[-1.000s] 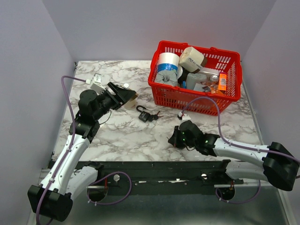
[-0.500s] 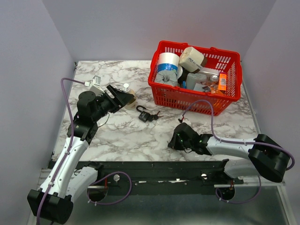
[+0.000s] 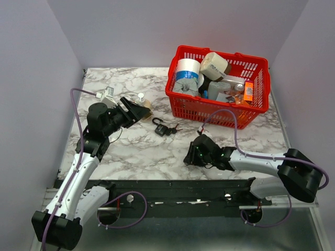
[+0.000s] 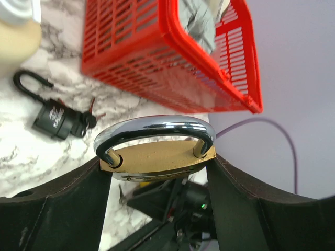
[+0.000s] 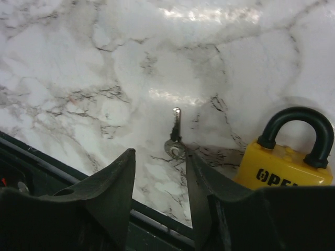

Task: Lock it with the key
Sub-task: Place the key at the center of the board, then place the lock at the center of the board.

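My left gripper (image 3: 137,110) is shut on a brass padlock (image 4: 157,156) with a chrome shackle, gripped by its two ends and held above the table. My right gripper (image 5: 159,152) hangs low over the marble near the front edge, jaws open. A small silver key (image 5: 175,141) lies flat on the table just past its fingertips, close against the right finger (image 5: 201,183). A yellow padlock (image 5: 285,167) with a black shackle lies just to the right of that finger. The right gripper (image 3: 192,155) hides the key and the yellow padlock from above.
A black padlock (image 3: 162,128) with keys in it lies mid-table, also seen in the left wrist view (image 4: 53,116). A red basket (image 3: 184,102) full of tape rolls and oddments stands at the back right. The black front rail (image 3: 172,185) runs just in front of the right gripper.
The right gripper's jaws have opened from shut, and it has shifted slightly left. The left gripper has drawn back a little with the brass padlock.
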Controlling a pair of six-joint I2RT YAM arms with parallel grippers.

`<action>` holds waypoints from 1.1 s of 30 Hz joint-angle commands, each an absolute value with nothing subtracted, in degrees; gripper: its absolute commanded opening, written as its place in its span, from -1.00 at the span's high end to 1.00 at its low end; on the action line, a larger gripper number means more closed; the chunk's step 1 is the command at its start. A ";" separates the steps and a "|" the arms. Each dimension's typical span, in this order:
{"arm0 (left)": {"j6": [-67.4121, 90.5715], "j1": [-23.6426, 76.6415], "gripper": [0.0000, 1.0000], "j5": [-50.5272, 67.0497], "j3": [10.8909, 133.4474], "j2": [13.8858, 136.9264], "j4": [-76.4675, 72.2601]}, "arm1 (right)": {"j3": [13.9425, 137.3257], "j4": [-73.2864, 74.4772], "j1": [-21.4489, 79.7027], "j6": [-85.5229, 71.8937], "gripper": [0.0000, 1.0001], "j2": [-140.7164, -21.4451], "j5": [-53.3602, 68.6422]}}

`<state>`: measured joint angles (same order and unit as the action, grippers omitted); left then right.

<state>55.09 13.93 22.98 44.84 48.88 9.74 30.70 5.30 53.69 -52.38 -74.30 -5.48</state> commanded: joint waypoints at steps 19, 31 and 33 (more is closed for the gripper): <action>63.27 37.52 1.00 24.52 37.70 67.83 20.14 | 53.00 11.69 52.12 -8.62 -0.82 -54.15 -8.27; 65.48 43.07 1.00 19.69 50.36 85.07 27.77 | 61.07 16.08 51.07 -3.43 -0.93 -50.89 -8.62; 66.00 43.33 0.96 20.21 50.36 85.86 28.04 | 62.31 16.87 51.06 -1.85 -0.95 -50.10 -7.65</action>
<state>63.18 42.85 19.86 48.90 84.27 26.00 58.54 14.06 51.33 -5.78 -51.75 -7.07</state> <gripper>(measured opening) 0.748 0.964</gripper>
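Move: The key, just set down, lies almost under the half-open right fingers, about 1 cm ahead and 3 cm below. From the right hand the yellow padlock is some 7 cm right and 2 cm ahead. The left hand, holding the brass padlock, has the key about 11 cm back, 17 cm right and 27 cm below; from that hand the black padlock is 2 cm ahead, 7 cm right and 26 cm below. The brass padlock, still pinched in the left fingers, comes down about 20 cm and also goes right and back towards the table just left of the key, edging forward again at the end, while the left hand tips nose-down some 45 degrees and turns a little clockwise. The right hand clears the spot, rising about 30 cm off the key and slightly forward, its fingers opening wide and tilting up to nearly level. ##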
